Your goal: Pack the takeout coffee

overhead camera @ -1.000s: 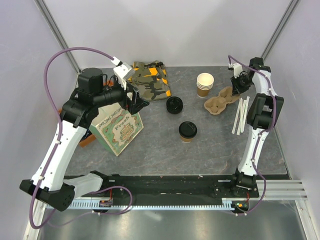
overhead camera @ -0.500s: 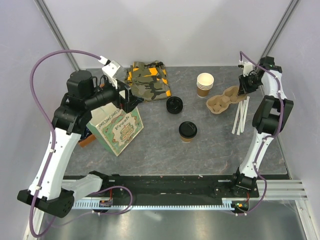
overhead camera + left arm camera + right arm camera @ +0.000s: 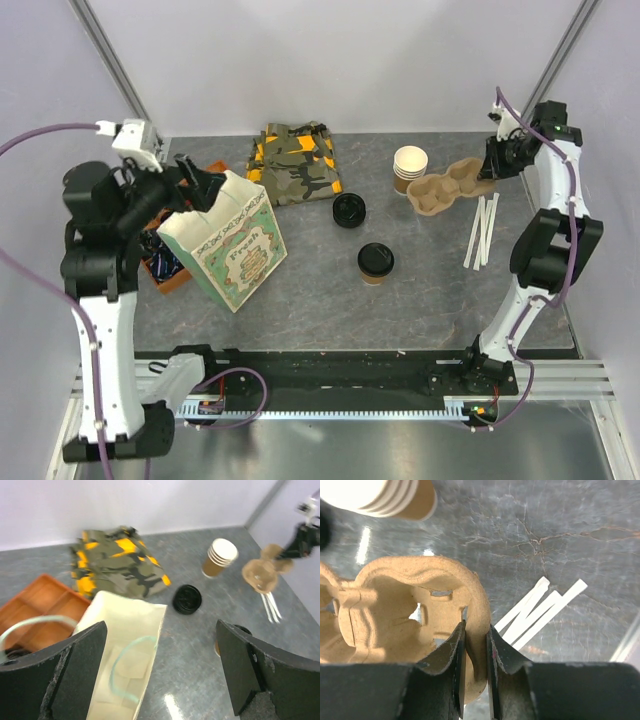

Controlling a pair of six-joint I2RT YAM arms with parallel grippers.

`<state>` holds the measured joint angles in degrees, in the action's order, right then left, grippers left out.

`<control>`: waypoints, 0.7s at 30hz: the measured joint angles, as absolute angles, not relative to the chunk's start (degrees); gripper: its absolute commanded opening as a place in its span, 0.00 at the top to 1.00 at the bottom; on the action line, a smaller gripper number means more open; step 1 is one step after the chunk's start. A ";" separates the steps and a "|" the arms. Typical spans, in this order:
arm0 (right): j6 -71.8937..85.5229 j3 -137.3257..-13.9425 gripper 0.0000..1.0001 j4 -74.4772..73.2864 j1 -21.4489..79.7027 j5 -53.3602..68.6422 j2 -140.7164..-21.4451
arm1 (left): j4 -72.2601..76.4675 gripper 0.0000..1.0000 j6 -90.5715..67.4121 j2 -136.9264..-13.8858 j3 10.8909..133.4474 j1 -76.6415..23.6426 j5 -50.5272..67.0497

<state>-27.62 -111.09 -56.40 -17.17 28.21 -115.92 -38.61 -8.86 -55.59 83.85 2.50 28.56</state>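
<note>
The takeout coffee [image 3: 376, 262], a brown paper cup with a black lid, stands upright mid-table; in the left wrist view only its edge [image 3: 219, 647] shows beside a finger. The printed paper bag [image 3: 232, 245] stands at the left with its mouth [image 3: 125, 645] open upward. My left gripper [image 3: 200, 186] hovers open over the bag's back left rim, with nothing between its jaws [image 3: 160, 675]. At the back right, my right gripper [image 3: 493, 165] is shut on the rim of a brown pulp cup carrier [image 3: 448, 187] [image 3: 405, 605], its fingers [image 3: 455, 655] pinching the carrier's wall.
A loose black lid [image 3: 348, 210] lies behind the coffee. A stack of lidless paper cups [image 3: 410, 168] stands beside the carrier. White straws [image 3: 482, 230] lie at the right. A camouflage cloth [image 3: 296, 162] sits at the back and an orange tray [image 3: 163, 268] behind the bag.
The left arm swung left and drew back, its gripper now at the bag's back left. The right arm moved toward the back right, carrying the cup carrier with it.
</note>
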 measured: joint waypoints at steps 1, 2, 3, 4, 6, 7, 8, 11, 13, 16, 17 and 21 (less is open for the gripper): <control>-27.14 -110.50 1.00 -56.18 -17.17 28.27 -114.56 | -39.24 0.03 -8.95 -53.89 83.85 3.51 27.29; -26.55 -109.51 1.00 -55.96 -17.17 28.25 -112.88 | -40.05 0.02 -8.95 -52.18 83.88 4.14 25.52; -26.11 -108.20 1.00 -55.61 -17.15 28.25 -111.11 | -40.80 0.02 -8.93 -51.11 83.90 4.69 24.12; -25.71 -106.32 1.00 -55.13 -17.08 28.25 -109.23 | -42.04 0.02 -8.91 -49.69 83.90 5.65 21.39; -25.67 -103.37 1.00 -54.87 -16.78 28.18 -106.78 | -44.12 0.02 -8.88 -47.55 84.01 7.46 17.28; -25.71 -102.13 1.00 -54.68 -16.51 27.97 -106.17 | -44.97 0.02 -8.88 -47.09 84.01 8.08 15.79; -25.80 -100.64 1.00 -54.59 -16.03 27.24 -105.67 | -45.89 0.01 -8.88 -46.81 84.01 8.75 14.39; -26.83 -96.16 1.00 -53.84 -13.41 25.28 -105.80 | -48.80 0.00 -8.91 -47.09 83.99 9.93 11.55; -27.03 -92.79 1.00 -52.66 -11.75 24.14 -106.00 | -50.94 0.00 -9.06 -47.92 84.07 11.92 10.63; -26.72 -88.20 0.96 -49.69 -10.37 22.79 -106.08 | -53.65 0.01 -10.22 -49.93 84.68 16.34 11.00; -26.41 -86.89 0.94 -48.45 -10.35 22.35 -106.13 | -54.59 0.01 -10.74 -50.68 84.88 17.89 11.55; -24.75 -83.31 0.92 -43.22 -10.52 21.04 -106.63 | -58.02 0.01 -12.60 -52.90 85.45 22.26 13.80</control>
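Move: Below and to the left of the right hand, which already pinches the end of the cup carrier, the lidded cup stands about 34 cm left, 20 cm back and 12 cm lower. The straws lie 8 cm back, 2 cm left and 16 cm down; the stacked cups stand some 24 cm left, 5 cm farther out and 10 cm lower. From the left hand, the lidded cup is about 35 cm right, 2 cm back and 37 cm down. Keeping its pinch on the carrier's end, the right hand rises a couple of centimetres, then sinks about 10 cm while drawing some 5 cm back and as much left, over the straws and towards the lidded cup. The open left hand swings 12 cm left, away from the lidded cup, first drawing back a little, then sinking and turning about 35 degrees counter-clockwise. ##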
